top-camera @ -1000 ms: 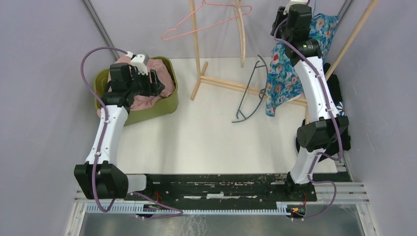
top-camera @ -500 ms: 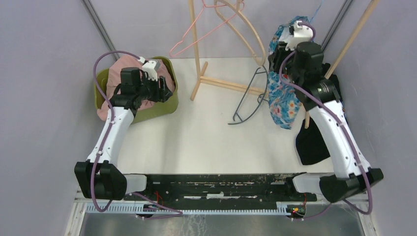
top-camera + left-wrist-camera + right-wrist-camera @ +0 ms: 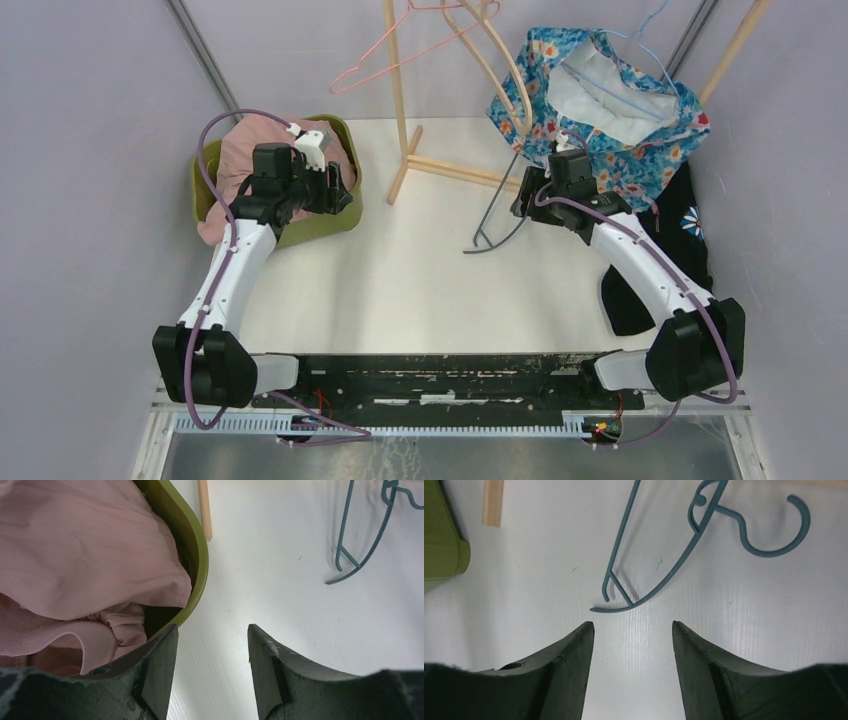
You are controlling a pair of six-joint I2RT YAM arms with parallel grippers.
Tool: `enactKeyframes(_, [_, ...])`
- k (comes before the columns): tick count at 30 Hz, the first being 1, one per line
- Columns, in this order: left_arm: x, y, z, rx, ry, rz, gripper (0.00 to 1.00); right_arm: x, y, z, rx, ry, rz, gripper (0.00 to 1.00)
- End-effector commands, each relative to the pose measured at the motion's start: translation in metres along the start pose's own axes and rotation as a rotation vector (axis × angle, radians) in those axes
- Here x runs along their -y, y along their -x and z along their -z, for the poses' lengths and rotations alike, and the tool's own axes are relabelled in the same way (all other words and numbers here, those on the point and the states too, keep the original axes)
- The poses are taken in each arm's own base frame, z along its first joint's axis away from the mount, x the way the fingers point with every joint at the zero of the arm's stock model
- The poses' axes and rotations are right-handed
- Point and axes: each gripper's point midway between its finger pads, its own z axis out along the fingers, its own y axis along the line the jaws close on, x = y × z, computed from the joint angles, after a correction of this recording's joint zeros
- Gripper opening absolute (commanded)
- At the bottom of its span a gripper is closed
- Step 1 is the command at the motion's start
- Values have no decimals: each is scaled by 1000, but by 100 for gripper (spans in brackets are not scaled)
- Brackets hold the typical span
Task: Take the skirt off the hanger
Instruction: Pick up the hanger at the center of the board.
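Note:
The blue floral skirt [image 3: 640, 150] hangs at the back right, spread wide so its white lining shows, with a thin light-blue wire hanger [image 3: 652, 55] across its top. My right gripper [image 3: 524, 197] is below and left of the skirt, apart from it, low over the white table. In the right wrist view it [image 3: 633, 625] stands open and empty. My left gripper [image 3: 341, 190] is at the right rim of the green basket [image 3: 345, 215]. In the left wrist view it [image 3: 212, 627] is open with only table between its fingers.
A dark teal hanger [image 3: 659, 580] lies on the table just ahead of my right fingers, and shows in the top view [image 3: 505, 215]. Pink cloth [image 3: 85, 555] fills the basket. A wooden rack [image 3: 398, 100] holds a pink hanger [image 3: 400, 50] and a wooden one [image 3: 505, 70]. A black garment [image 3: 680, 230] lies on the table far right.
My right arm has swung down and left from the skirt to the table, its jaws opening and letting the skirt go. The skirt now hangs spread open. The left gripper shifted slightly right.

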Motion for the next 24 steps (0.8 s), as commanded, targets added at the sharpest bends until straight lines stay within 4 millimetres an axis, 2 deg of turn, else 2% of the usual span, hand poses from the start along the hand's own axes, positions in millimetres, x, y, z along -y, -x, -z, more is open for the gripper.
enactKeyframes(1, [-4,16,-1,49,19,-61,60,-19,6,-6,48,80,-132,65])
enactKeyframes(5, [-3,14,-5,41,6,-53,60,-21,-7,-22,21,98,-199,65])
enactKeyframes(10, [-2,7,-12,22,3,-60,60,-13,-23,-48,14,82,-271,64])
enactKeyframes(13, [0,3,-17,5,-4,-67,60,-2,-29,-60,18,34,-292,64])
enactKeyframes(19, [2,2,-23,-13,-9,-77,60,24,-35,-69,51,-48,-340,63])
enactKeyframes(24, [6,3,-28,-24,-23,-81,60,31,-43,-86,32,-50,-382,63])
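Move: The grey hanger lies flat on the board, its middle about 10 cm ahead of the open right hand, some 2 cm to its left and 17 cm below. The stand's wooden foot bar runs about 18 cm ahead and 8 cm left, also down on the board, while the floral skirt hangs roughly 13 cm ahead, 13 cm right and 8 cm higher than the hand. From the left hand the hanger is some 10 cm ahead, 31 cm right and 20 cm below. Down, by roughly 9 cm, the right hand sinks towards the near half of the grey hanger, bowing out slightly to its left midway and coming back. As it drops, the wrist turns about 15 degrees clockwise and rolls so its left side rises, fingers staying open and still above the hanger. The left hand, open beside the bin, eases a little down and right. ##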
